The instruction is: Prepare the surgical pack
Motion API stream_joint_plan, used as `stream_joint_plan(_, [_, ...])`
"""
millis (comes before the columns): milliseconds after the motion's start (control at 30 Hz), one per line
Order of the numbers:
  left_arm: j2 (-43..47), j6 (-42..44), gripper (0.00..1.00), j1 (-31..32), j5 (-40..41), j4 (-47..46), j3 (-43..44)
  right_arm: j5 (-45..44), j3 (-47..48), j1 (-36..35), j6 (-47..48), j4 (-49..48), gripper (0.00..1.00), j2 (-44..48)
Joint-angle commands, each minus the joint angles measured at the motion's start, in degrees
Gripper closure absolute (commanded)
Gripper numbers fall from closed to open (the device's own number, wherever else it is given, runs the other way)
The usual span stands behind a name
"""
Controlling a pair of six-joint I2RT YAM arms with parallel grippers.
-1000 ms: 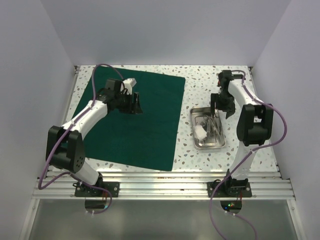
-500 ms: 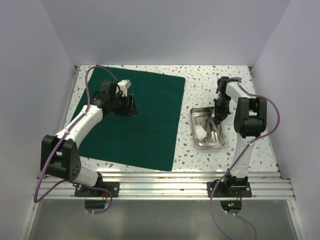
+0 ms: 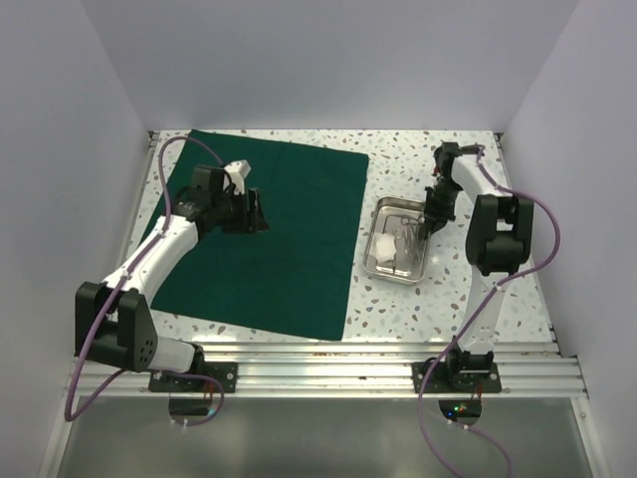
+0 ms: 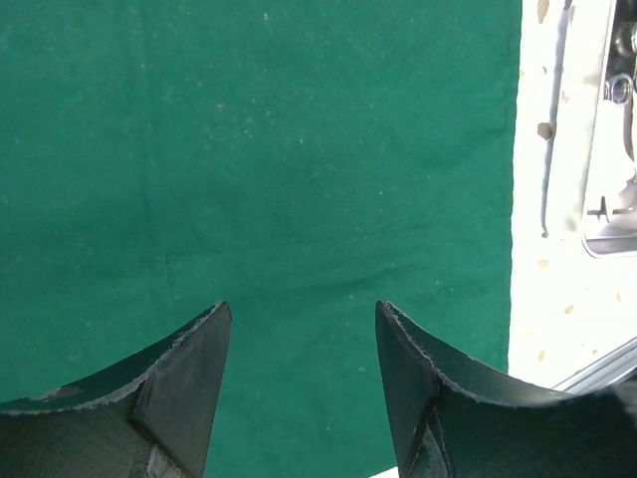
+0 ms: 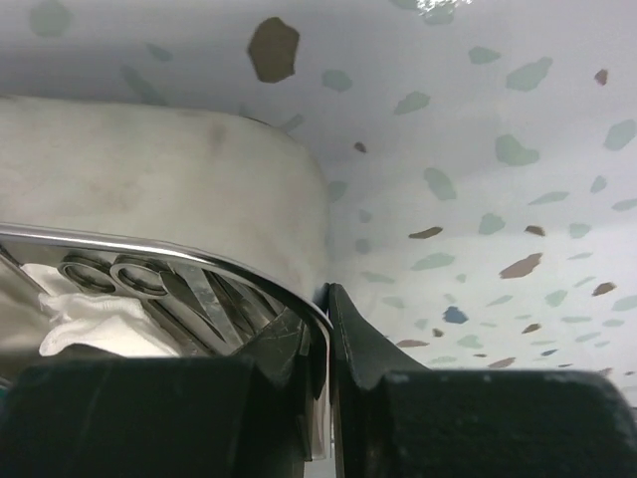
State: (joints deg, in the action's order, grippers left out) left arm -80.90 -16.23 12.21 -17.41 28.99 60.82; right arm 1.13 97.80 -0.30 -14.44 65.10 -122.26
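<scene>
The dark green cloth drape (image 3: 299, 259) lies flat on the left half of the table and fills the left wrist view (image 4: 259, 149). The steel tray (image 3: 393, 280) sits just right of the cloth, with white gauze (image 3: 386, 249) and metal scissors (image 3: 408, 237) inside. My right gripper (image 3: 430, 217) is shut on the tray's far right rim. In the right wrist view the jaws (image 5: 326, 299) pinch the rim (image 5: 149, 247), one finger inside and one outside. My left gripper (image 3: 261, 214) hovers open over the cloth (image 4: 304, 314), holding nothing.
The speckled white table (image 3: 448, 289) is walled at the back and sides. The tray's edge (image 4: 609, 129) shows at the right of the left wrist view, beyond the cloth's border. The aluminium rail (image 3: 328, 363) with both arm bases runs along the near edge.
My right gripper closed on the tray's rim and dragged the tray left toward the cloth. The left arm drew slightly left over the cloth, still open.
</scene>
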Motion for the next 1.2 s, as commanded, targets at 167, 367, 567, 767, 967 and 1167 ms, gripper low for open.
stream_joint_plan(167, [6.5,-5.7,0.36,-0.7,6.1,4.7,-1.2,16.6,0.8,-1.7,-21.6,0.5,1.00,10.3])
stream_joint_plan(367, [9.5,-9.5,0.36,-0.8,16.0,9.7,-1.2,14.8,1.3,-9.2,-38.9,-4.7,1.00,13.3])
stream_joint_plan(567, [6.9,-15.8,0.37,-1.3,28.0,18.1,4.7,8.3,0.8,-24.9,-60.1,-14.3,1.00,9.7])
stream_joint_plan(767, [6.5,-18.2,0.35,-1.4,35.8,22.5,10.5,2.3,11.0,-35.0,-74.0,-12.2,1.00,0.3])
stream_joint_plan(967, [6.1,-20.7,0.33,-1.4,41.6,25.2,9.6,-3.1,24.0,-40.3,-80.9,-5.3,1.00,-8.7])
stream_joint_plan(1167, [6.8,-21.9,0.33,-1.4,40.2,24.4,6.7,-4.5,28.6,-42.8,-85.4,-2.5,1.00,-14.7])
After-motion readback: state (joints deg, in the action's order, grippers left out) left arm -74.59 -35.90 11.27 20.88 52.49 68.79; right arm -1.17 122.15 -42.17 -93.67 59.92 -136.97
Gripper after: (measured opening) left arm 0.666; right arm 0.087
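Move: The right hand, shut on the right rim of the tray, has the tray's middle about 8 cm to its left and 3 cm back, the scissors in it some 5 cm left and level, and the gauze about 12 cm left and 5 back. Its goal, the middle of the green cloth, is about 48 cm left, 1 back and 4 below. From the open left hand that spot lies about 3 cm left, 5 back and 14 below; the tray is 36 to its right and 7 back. Keeping its pinch on the right rim, the right hand carries the loaded tray some 37 cm left from the bare table to the middle of the green cloth, arching up nearly 8 cm and back down about 7 while turning it roughly 35 degrees clockwise. Meanwhile the left hand, fingers still open and empty, clears the spot by drawing about 12 cm left and a little back, with a dip and rise on the way and a swing of some 40 degrees counter-clockwise. ##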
